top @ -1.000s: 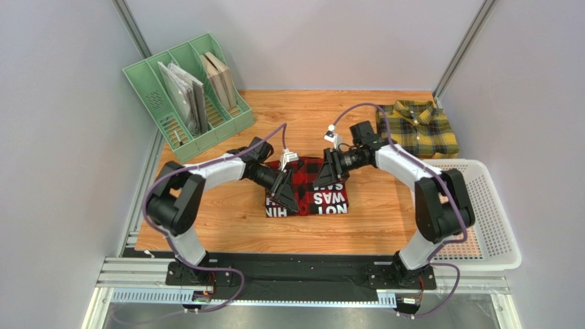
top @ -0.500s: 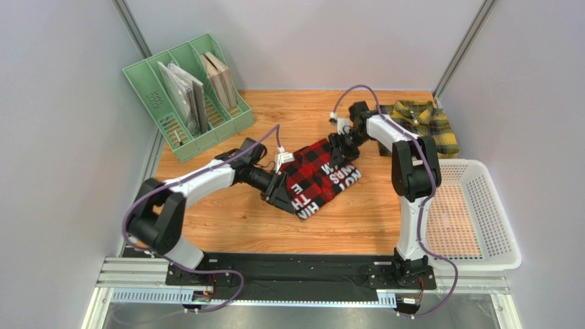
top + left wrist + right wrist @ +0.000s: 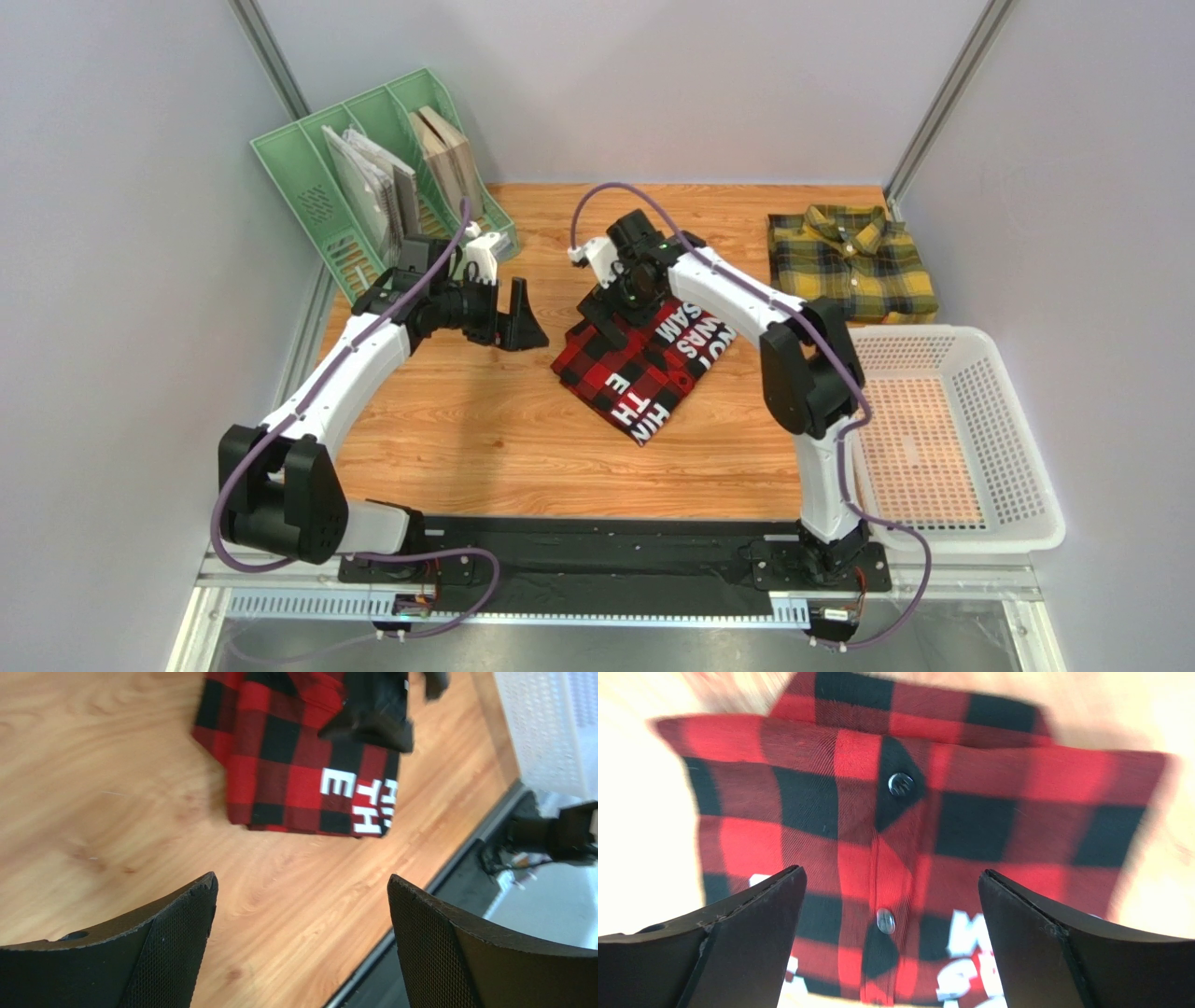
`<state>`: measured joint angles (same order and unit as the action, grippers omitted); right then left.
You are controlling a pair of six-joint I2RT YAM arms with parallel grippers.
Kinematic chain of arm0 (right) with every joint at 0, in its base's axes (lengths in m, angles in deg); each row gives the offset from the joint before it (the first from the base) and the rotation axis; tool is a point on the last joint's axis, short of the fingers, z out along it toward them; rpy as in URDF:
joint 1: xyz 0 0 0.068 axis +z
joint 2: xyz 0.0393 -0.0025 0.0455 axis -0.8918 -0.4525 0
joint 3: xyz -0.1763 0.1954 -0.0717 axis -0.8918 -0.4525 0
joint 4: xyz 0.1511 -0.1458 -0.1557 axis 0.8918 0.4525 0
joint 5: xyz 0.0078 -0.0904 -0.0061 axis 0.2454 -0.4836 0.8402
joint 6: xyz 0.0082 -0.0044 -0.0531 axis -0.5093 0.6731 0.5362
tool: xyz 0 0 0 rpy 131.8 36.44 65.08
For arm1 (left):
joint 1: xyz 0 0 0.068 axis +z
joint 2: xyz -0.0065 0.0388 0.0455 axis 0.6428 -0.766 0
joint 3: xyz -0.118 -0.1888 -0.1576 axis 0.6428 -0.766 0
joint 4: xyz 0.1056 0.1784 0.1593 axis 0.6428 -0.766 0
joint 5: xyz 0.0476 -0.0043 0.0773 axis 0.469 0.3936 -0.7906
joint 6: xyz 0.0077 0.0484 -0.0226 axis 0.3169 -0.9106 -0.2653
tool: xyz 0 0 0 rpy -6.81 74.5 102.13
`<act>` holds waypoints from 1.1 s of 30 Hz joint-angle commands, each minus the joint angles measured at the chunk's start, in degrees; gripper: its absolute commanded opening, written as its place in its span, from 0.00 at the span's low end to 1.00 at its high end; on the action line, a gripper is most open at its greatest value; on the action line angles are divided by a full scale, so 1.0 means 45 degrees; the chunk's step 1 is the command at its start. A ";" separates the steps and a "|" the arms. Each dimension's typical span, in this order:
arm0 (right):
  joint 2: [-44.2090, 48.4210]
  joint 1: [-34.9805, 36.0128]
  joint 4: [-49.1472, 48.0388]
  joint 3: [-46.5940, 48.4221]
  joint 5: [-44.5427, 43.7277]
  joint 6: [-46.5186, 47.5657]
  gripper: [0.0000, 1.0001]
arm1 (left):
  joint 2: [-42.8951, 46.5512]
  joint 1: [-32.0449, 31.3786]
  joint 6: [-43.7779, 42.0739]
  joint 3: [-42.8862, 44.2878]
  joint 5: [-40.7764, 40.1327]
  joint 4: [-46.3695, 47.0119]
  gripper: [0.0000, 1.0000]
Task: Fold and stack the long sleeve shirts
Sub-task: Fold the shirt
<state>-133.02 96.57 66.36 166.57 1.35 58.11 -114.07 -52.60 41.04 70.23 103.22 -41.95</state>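
Observation:
The red-and-black check shirt (image 3: pixel 652 357) with white block letters lies folded and turned at an angle on the wooden table. It also shows in the left wrist view (image 3: pixel 295 763) and fills the right wrist view (image 3: pixel 913 826). My right gripper (image 3: pixel 606 317) is open just above its far left end, empty. My left gripper (image 3: pixel 525 319) is open and empty, off the shirt to its left, over bare wood. The yellow-and-dark-green check shirt (image 3: pixel 852 261) lies folded at the far right of the table.
A green file rack (image 3: pixel 382 189) with folders stands at the far left corner. A white mesh basket (image 3: pixel 954 434) sits at the right edge. The table's near edge and a black rail (image 3: pixel 603 539) run along the front.
The left gripper has let go of the red shirt and pulled back to the left. The right gripper has moved left and opened over the shirt. The shirt has turned and lies flat.

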 commanded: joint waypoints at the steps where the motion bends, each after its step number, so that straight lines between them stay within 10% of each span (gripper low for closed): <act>1: -0.1521 0.0139 -0.0064 -0.0281 -0.0281 0.0804 1.00 | 0.0462 0.0260 -0.0511 0.0941 -0.1904 -0.0612 0.95; 9: 0.0480 0.0706 0.1127 -0.3476 0.4575 0.5464 0.98 | 0.0891 0.2116 0.0854 -0.1204 0.1413 0.0126 0.99; 16: 0.3554 0.0687 0.1907 -0.5144 0.6302 0.8012 0.98 | -0.0139 0.0812 0.2711 -0.3356 0.2099 0.3562 0.87; 33: 0.4143 -0.0524 0.0896 -0.5749 0.3687 0.2036 0.97 | -0.8012 -0.1515 0.3178 -0.0817 0.3839 0.5069 0.72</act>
<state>-115.77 94.38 73.03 143.36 20.63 72.23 -146.26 -57.17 54.35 65.88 121.95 -22.25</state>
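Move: The folded red shirt lies cornerwise under the right hand, its middle about 5 cm back, 1 cm to the right and 7 cm below. The yellow shirt lies about 28 cm to the right hand's right and 9 cm farther out, and the white basket about 41 cm right and 18 cm back. From the left hand, the red shirt's middle is roughly 16 cm right, 1 cm ahead and 14 cm below. Right hand dips onto the shirt, sweeps it back about 12 cm, then rises; left sinks 13 cm towards it. ##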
